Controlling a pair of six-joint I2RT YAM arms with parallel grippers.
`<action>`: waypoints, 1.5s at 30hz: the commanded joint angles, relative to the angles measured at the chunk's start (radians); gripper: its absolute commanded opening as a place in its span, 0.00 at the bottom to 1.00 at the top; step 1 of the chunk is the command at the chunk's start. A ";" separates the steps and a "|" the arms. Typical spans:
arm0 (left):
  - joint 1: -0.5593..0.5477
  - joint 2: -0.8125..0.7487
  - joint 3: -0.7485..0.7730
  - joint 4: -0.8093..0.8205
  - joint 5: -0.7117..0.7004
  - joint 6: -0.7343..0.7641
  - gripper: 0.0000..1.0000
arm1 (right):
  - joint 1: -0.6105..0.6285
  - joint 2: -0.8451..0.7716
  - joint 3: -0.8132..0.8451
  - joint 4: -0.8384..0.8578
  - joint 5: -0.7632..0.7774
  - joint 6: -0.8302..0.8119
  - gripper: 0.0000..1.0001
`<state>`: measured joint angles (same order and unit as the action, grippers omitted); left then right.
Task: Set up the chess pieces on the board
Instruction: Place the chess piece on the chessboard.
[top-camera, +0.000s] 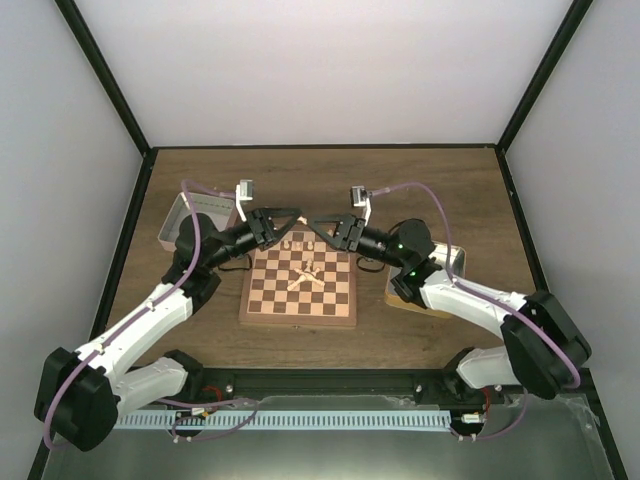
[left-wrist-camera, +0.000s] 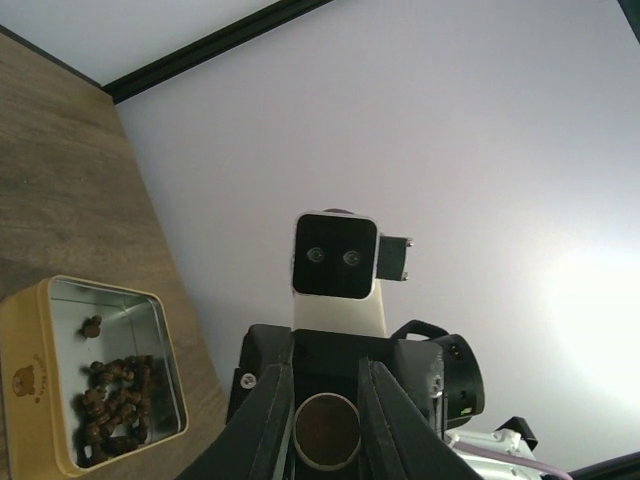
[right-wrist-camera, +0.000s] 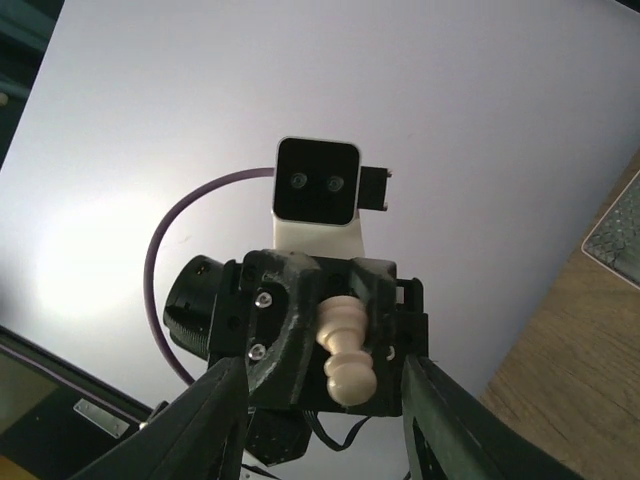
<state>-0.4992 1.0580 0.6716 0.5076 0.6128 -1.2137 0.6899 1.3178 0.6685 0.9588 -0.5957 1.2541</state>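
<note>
Over the far edge of the board (top-camera: 300, 300) my two grippers meet tip to tip. The left gripper (top-camera: 291, 222) (left-wrist-camera: 325, 400) is shut on a cream chess piece (right-wrist-camera: 345, 350). Its round felt base (left-wrist-camera: 325, 432) shows between my left fingers. In the right wrist view the piece sticks out of the left jaws towards the camera. My right gripper (top-camera: 326, 226) (right-wrist-camera: 322, 368) is open, its fingers (right-wrist-camera: 215, 410) spread wide on either side of that piece without touching it. A few cream pieces (top-camera: 300, 243) stand along the board's far row. Others lie toppled mid-board (top-camera: 305, 276).
A yellow tin (left-wrist-camera: 30, 380) holding several dark brown pieces (left-wrist-camera: 110, 395) sits on the table right of the board (top-camera: 440, 265). Another shallow tin (top-camera: 190, 215) lies at the left. White walls close in the table on three sides.
</note>
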 joint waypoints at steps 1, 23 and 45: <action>-0.002 -0.009 -0.008 0.061 -0.008 -0.029 0.04 | 0.008 0.032 0.042 0.059 0.024 0.059 0.42; -0.002 -0.036 -0.013 -0.050 -0.075 0.123 0.35 | 0.018 0.035 0.088 -0.094 0.031 0.070 0.06; -0.001 -0.196 0.170 -0.720 -0.778 0.915 0.68 | -0.023 0.380 0.654 -1.657 0.437 -0.771 0.03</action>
<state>-0.4999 0.8597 0.8322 -0.1810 -0.1127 -0.3733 0.6708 1.6283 1.1976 -0.4938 -0.2882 0.5968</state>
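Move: Just off the right fingertips, about 1 cm ahead and 2 cm left at the same height, is the white chess piece; from the left hand, whose fingers still hold it, its middle is about 1 cm ahead and 2 cm right. Roughly 30 cm below the right hand on the board, the lying white pieces are about 6 cm ahead and 1 cm left, the nearest standing pawn some 14 cm straight ahead. Easing about 1 cm forward and left, the right hand shuts its half-open fingers on the white piece held out by the still left hand. The left fingers then open wide and back off some 11 cm left and a little forward, turning counter-clockwise. The right hand carries the piece down about 20 cm towards the board, also forward, swinging its fingers from pointing left to pointing down. ##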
